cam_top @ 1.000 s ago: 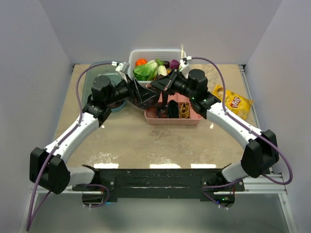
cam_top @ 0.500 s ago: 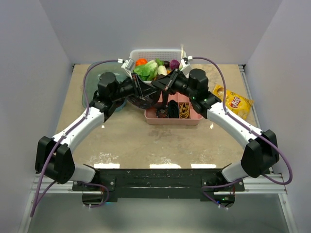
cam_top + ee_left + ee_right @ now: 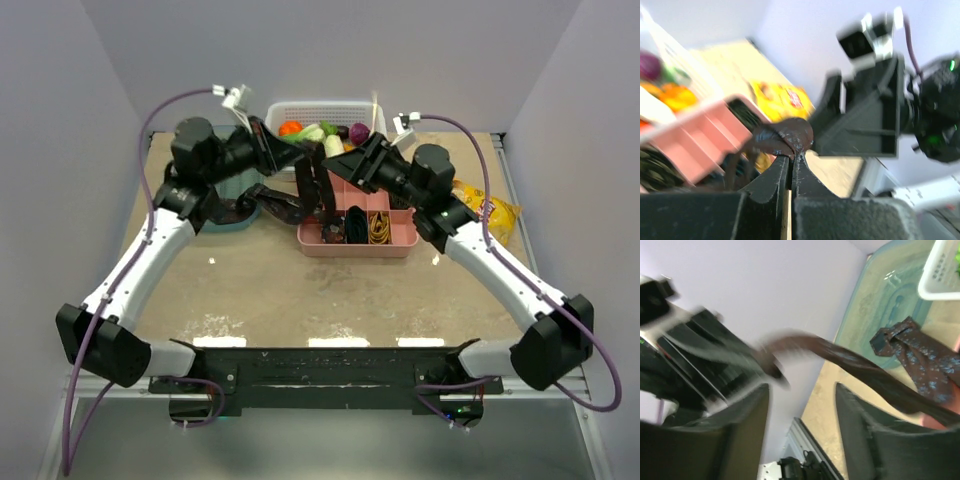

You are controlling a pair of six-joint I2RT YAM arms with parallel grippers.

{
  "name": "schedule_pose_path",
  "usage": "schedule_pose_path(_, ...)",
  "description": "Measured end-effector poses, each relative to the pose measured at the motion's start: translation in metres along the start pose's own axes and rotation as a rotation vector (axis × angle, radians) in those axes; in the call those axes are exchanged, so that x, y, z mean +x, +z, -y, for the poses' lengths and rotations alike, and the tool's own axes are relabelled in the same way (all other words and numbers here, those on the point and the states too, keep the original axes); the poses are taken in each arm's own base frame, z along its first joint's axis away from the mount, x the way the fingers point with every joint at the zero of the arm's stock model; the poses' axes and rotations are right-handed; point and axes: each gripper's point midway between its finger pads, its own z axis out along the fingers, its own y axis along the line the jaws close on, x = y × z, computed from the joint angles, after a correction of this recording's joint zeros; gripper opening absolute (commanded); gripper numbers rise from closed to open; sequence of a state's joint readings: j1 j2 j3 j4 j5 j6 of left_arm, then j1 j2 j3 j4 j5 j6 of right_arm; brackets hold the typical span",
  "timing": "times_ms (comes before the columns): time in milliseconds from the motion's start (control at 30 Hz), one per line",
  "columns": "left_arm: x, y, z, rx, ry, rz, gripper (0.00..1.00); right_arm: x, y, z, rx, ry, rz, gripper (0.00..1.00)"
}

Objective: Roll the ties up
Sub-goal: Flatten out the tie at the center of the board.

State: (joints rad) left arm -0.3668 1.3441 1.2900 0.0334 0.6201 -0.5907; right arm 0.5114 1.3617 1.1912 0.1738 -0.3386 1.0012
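A dark brown-maroon tie [image 3: 297, 200] hangs from my left gripper [image 3: 303, 160], which is raised over the table in front of the basket. Its lower part trails onto the table by the teal tray. In the left wrist view the gripper [image 3: 792, 157] is shut on a fold of the tie [image 3: 787, 136]. My right gripper [image 3: 348, 170] faces it from the right, open and holding nothing. In the right wrist view the tie [image 3: 870, 372] stretches past the open gripper [image 3: 802, 390], and its blue-patterned end [image 3: 912, 350] lies on the table. A black coil [image 3: 355, 225] and a gold coil [image 3: 379, 229] sit in the pink tray [image 3: 355, 250].
A white basket [image 3: 318, 108] of vegetables stands at the back centre. A teal tray [image 3: 228, 195] lies under the left arm. A yellow snack bag [image 3: 492, 212] lies at the right, beside the right arm. Grey walls close in the table on three sides.
My left gripper has shut on the tie and lifted it up. My right gripper has opened, let the tie go and drawn back to the right.
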Motion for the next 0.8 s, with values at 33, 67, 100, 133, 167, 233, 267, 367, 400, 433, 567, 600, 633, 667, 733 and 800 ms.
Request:
schedule_pose_path(33,-0.022,-0.004,0.004,-0.015,0.032,0.037,0.0,-0.003,-0.008,0.0,0.006,-0.008,0.01,0.73)
schedule_pose_path(67,-0.044,-0.009,0.01,-0.024,0.071,0.077,0.0,-0.005,-0.015,0.001,0.012,-0.015,0.018,0.74)
schedule_pose_path(100,-0.062,-0.013,0.018,-0.025,0.098,0.11,0.0,-0.008,-0.022,0.004,0.025,-0.022,0.03,0.77)
schedule_pose_path(133,-0.088,-0.02,0.035,-0.013,0.145,0.157,0.0,-0.009,-0.028,0.008,0.04,-0.024,0.036,0.79)
schedule_pose_path(167,-0.103,-0.025,0.049,0.005,0.17,0.184,0.0,-0.01,-0.031,0.011,0.049,-0.026,0.04,0.8)
schedule_pose_path(233,-0.137,-0.035,0.085,0.066,0.233,0.248,0.0,-0.01,-0.037,0.021,0.083,-0.033,0.041,0.81)
schedule_pose_path(267,-0.149,-0.04,0.102,0.099,0.259,0.271,0.0,-0.009,-0.039,0.027,0.103,-0.034,0.036,0.82)
schedule_pose_path(367,-0.175,-0.045,0.149,0.21,0.323,0.317,0.0,-0.004,-0.043,0.042,0.158,-0.038,0.022,0.82)
schedule_pose_path(400,-0.178,-0.045,0.161,0.245,0.335,0.32,0.0,-0.002,-0.044,0.045,0.169,-0.037,0.017,0.83)
schedule_pose_path(433,-0.179,-0.044,0.172,0.284,0.341,0.318,0.0,-0.001,-0.045,0.048,0.177,-0.038,0.014,0.83)
schedule_pose_path(567,-0.171,-0.04,0.194,0.394,0.32,0.277,0.0,0.005,-0.048,0.053,0.196,-0.037,-0.002,0.83)
schedule_pose_path(600,-0.17,-0.041,0.196,0.407,0.318,0.269,0.0,0.006,-0.049,0.054,0.198,-0.035,-0.004,0.83)
schedule_pose_path(633,-0.167,-0.042,0.198,0.42,0.317,0.257,0.0,0.008,-0.051,0.055,0.199,-0.033,-0.007,0.83)
schedule_pose_path(667,-0.165,-0.044,0.201,0.437,0.32,0.248,0.0,0.01,-0.052,0.057,0.199,-0.031,-0.012,0.83)
schedule_pose_path(733,-0.158,-0.051,0.207,0.465,0.327,0.227,0.0,0.017,-0.054,0.06,0.194,-0.018,-0.031,0.83)
schedule_pose_path(800,-0.139,-0.066,0.212,0.493,0.327,0.183,0.0,0.026,-0.055,0.064,0.189,0.003,-0.056,0.84)
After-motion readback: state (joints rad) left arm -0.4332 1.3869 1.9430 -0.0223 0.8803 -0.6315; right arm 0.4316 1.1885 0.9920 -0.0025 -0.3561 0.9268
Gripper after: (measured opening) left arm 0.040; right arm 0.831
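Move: My left hand already holds the brown tie. The board centre it is meant for lies about 13 cm back, 4 cm right and 37 cm below. From that hand, the pink tray is some 11 cm ahead, 13 cm right and 35 cm down, and the blue tub 24 cm ahead, 28 cm left and 34 cm down. From my right hand, the board centre is about 13 cm back, level sideways and 36 cm below. I hoist the pinched tie fast with my left hand, some 25 cm up, then draw it back about 12 cm towards my base, tipping the fingers up roughly 30 degrees and swinging them a little clockwise. My right hand, already free of the tie, opens wider and backs off to the right, then sinks about 7 cm over the pink tray. ##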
